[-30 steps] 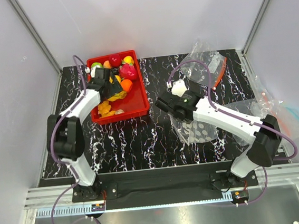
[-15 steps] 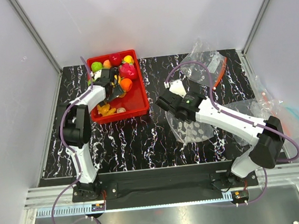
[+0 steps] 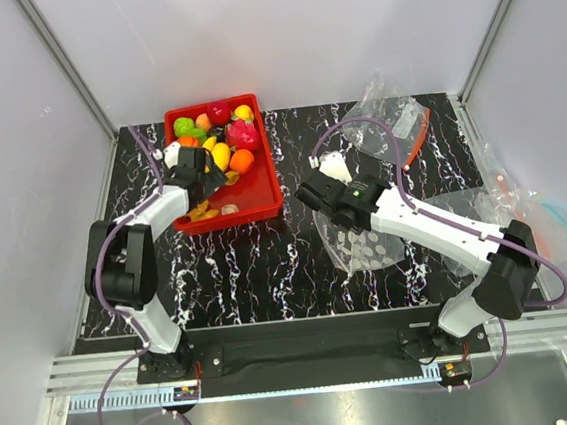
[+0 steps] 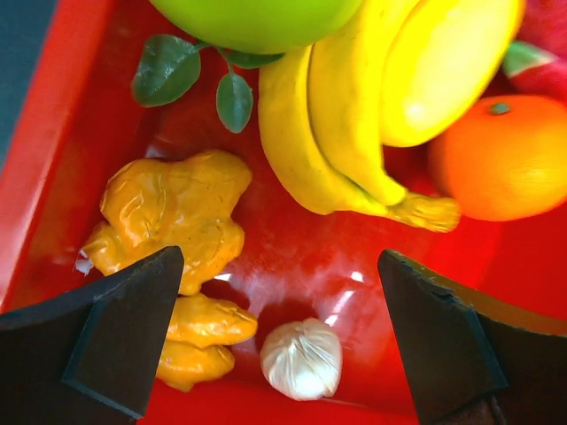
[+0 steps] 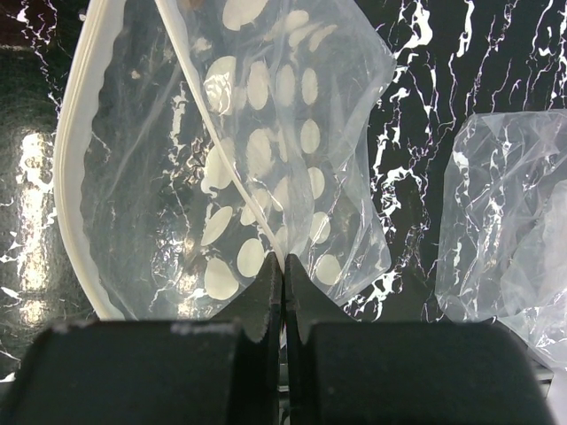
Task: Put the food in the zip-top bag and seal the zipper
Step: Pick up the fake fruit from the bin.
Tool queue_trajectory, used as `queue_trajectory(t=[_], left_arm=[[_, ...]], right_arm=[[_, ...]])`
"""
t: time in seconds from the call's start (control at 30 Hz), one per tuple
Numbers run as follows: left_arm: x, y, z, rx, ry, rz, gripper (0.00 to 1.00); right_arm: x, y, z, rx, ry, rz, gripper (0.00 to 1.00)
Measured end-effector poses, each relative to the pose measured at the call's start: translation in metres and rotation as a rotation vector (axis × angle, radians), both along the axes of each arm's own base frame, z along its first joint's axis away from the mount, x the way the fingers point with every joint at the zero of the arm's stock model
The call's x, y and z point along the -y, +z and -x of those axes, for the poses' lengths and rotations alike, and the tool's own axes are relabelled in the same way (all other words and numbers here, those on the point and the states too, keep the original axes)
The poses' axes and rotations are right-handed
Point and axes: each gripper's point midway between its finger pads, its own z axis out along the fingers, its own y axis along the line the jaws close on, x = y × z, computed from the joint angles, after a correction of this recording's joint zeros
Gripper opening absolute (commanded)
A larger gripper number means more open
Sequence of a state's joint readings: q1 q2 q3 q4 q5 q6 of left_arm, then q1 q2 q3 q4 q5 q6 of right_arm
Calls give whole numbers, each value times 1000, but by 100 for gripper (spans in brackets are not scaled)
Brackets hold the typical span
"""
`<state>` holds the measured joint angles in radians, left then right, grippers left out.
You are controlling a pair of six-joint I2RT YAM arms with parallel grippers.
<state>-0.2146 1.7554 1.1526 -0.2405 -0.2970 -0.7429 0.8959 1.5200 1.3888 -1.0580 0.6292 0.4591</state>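
Observation:
The food lies in a red tray (image 3: 271, 189): banana bunch (image 4: 328, 133), green apple (image 4: 257, 13), orange (image 4: 505, 155) and yellow oval fruit (image 4: 447, 62). My left gripper (image 3: 203, 180) hangs open over the tray's near end (image 4: 279, 345), holding nothing, with a small white garlic bulb (image 4: 301, 359) on the tray floor between its fingers. My right gripper (image 3: 342, 217) is shut (image 5: 283, 266) on the mouth edge of the zip-top bag (image 5: 266, 133), pinching its whitish zipper (image 5: 235, 177). The dotted bag (image 3: 367, 245) droops onto the table with its mouth gaping.
Orange-yellow ginger pieces (image 4: 173, 217) lie by the left finger. A pink dragon fruit (image 3: 243, 136) and a dark red apple (image 3: 218, 112) share the tray. A clear bag with an orange-red zipper (image 3: 396, 126) lies back right, and more clear bags (image 3: 540, 213) at the right edge.
My left gripper has drawn back a little toward the tray's near end and stays open. The right gripper shifted the bag slightly at first, then held still.

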Motion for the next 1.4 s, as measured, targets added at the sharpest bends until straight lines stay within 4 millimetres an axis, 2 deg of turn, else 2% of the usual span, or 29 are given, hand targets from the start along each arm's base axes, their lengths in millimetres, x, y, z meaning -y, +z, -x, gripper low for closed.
queue_trajectory(t=[0.23, 0.33, 0.43, 0.67, 0.7, 0.8, 0.83, 0.87, 0.93, 0.97, 1.07, 1.1, 1.17, 1.27, 1.4], left_arm=[[1, 16, -7, 56, 43, 37, 99], [2, 17, -23, 62, 68, 42, 99], [3, 10, -37, 69, 95, 43, 99], [-2, -14, -55, 27, 162, 15, 99], [-3, -14, -58, 23, 178, 11, 98], [-5, -14, -63, 18, 207, 8, 83], [-5, -14, -65, 18, 209, 10, 77], [-5, -15, -65, 12, 209, 7, 66], [-7, -18, -61, -10, 207, -11, 58], [-9, -19, -59, -18, 206, -21, 50], [-10, -19, -56, 10, 193, -25, 41], [-12, -19, -49, 7, 187, -29, 35], [-15, -14, -30, -1, 177, -36, 31], [-16, 10, -10, 25, 148, -26, 28], [-12, 58, 6, 125, 103, 6, 28]], right_arm=[[0, 0, 0, -4, 4, 0, 0], [-1, -1, 1, -7, 10, 1, 0], [-2, -1, 2, -13, 15, -3, 0], [-2, 0, 2, -13, 20, -9, 0], [-3, 1, 2, -9, 21, -12, 0], [-2, 4, 2, -2, 23, -21, 0], [-2, 5, 2, 0, 23, -24, 0], [-3, 6, 2, 3, 23, -27, 0], [-3, 7, 1, 8, 24, -34, 0], [-3, 8, 1, 9, 24, -35, 0], [-4, 8, 2, 8, 25, -39, 0], [-4, 8, 2, 7, 26, -40, 0], [-4, 8, 2, 7, 26, -42, 0], [-4, 8, 2, 8, 27, -44, 0], [-5, 10, 3, 7, 31, -56, 0]])
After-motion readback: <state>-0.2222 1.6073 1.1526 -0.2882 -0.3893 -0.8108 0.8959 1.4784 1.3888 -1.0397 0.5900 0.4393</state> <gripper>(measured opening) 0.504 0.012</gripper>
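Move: The bananas' middle lies about 6 cm ahead of my open left hand, 1 cm to its left and some 3 cm below. At similar depth, the green apple is about 10 cm ahead and 6 cm left, the orange 8 cm ahead and 9 cm right, and the orange lump 1 cm back and 4 cm left. From my right hand the bananas are roughly 23 cm ahead, 30 cm left and 13 cm lower. I take my left hand about 6 cm forward in a shallow arc, up a little and then down onto the bananas, turning some 10 degrees counter-clockwise. My wide-open fingers close to about half and pinch the bananas across their middle. Still gripping them, I draw back some 6 cm and lift about 8 cm, easing part of the turn back. ##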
